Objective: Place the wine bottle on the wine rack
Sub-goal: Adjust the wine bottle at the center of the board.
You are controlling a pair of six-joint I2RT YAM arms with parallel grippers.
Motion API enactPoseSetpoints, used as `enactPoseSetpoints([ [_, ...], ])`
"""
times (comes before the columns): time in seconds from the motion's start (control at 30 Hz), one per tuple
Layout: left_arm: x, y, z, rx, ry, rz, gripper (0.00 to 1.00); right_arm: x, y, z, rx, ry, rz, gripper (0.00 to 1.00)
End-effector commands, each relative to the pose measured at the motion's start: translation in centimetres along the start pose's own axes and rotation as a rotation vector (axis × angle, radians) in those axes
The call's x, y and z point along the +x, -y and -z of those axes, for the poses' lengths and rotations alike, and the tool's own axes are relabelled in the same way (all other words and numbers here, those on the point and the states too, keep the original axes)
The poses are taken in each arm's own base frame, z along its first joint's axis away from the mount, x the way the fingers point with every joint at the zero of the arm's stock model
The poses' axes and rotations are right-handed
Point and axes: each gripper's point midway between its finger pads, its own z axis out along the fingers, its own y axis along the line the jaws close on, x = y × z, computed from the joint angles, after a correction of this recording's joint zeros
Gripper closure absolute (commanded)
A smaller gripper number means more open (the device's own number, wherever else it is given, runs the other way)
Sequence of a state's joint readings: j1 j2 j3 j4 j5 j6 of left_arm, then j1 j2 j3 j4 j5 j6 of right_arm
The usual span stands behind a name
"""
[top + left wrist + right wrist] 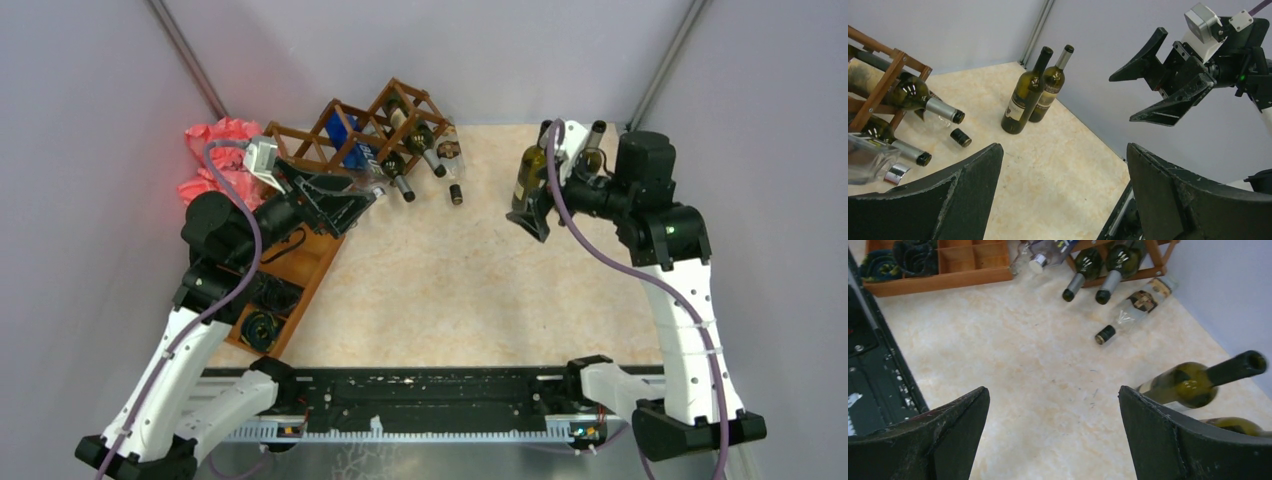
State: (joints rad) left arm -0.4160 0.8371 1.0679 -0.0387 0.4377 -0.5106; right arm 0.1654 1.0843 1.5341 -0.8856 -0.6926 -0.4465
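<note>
Two green wine bottles stand upright at the back right, one [528,178] [1023,95] [1193,382] nearer the middle and one [590,155] [1050,87] by the wall. My right gripper [535,205] [1053,390] [1140,92] hangs open beside them, with only bare table between its fingers; the nearer bottle is just outside its right finger. The dark wooden wine rack [380,125] [878,85] [1153,260] stands at the back left with several bottles lying in its cells. My left gripper [362,195] [1064,147] is open and empty in front of the rack.
A clear bottle [1135,310] lies on the table by the rack, its dark cap [455,193] [961,137] pointing forward. A flat wooden compartment tray [300,270] [948,280] lies at the left under my left arm. A pink crumpled thing [220,150] sits in the back left corner.
</note>
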Motion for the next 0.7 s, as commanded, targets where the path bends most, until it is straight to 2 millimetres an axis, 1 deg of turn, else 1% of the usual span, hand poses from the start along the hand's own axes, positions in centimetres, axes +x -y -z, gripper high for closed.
enactPoseSetpoints([
  [0.0,-1.0,0.4,0.8,0.010,0.063,-0.040,0.01,0.2,-2.1,0.1,-0.075,0.071,0.007,0.03],
  [0.17,-0.7,0.0,0.9,-0.009,0.071,-0.020,0.01,0.7,-3.0,-0.9,-0.142,0.093,-0.042,0.06],
  [0.3,-0.2,-1.1,0.9,-0.049,0.070,-0.021,0.01,0.4,-3.7,-0.5,-0.169,0.113,-0.023,0.06],
  [0.43,1.3,-2.5,0.6,-0.084,0.035,-0.017,0.01,0.1,-4.4,-0.2,-0.197,0.134,-0.028,0.07],
  [0.5,2.0,-2.9,0.5,-0.084,0.021,-0.025,0.01,0.5,-4.6,-0.3,-0.200,0.129,-0.031,0.07],
  [0.53,2.3,-3.0,0.5,-0.081,0.016,-0.041,0.01,1.0,-4.5,-0.4,-0.190,0.118,-0.034,0.07],
  [0.67,2.9,-3.6,0.2,-0.081,-0.012,-0.105,0.01,3.1,-3.2,-1.0,-0.117,0.056,-0.030,0.06],
])
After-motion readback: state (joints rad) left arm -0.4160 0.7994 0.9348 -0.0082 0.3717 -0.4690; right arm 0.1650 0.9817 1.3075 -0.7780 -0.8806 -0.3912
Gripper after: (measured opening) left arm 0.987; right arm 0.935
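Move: My right hand hangs empty above the board. The nearer upright wine bottle stands about 26 cm ahead of it and 8 cm to its right, its middle some 23 cm below; the second wine bottle is roughly 11 cm to the right of that one, level with it. From my left hand the nearer bottle lies about 29 cm ahead, 35 cm to the right and 27 cm down; the rack is around 30 cm ahead, 5 cm left and 27 cm down. I ease my right hand back and down, about 3 cm each way, and some 2 cm left, drawing it back across the board from the two standing wine bottles while it swings roughly 10 degrees counter-clockwise. My left hand, short of the rack, sinks about 4 cm, mostly late on, edging slightly forward. Both grippers stay wide open and touch nothing. ##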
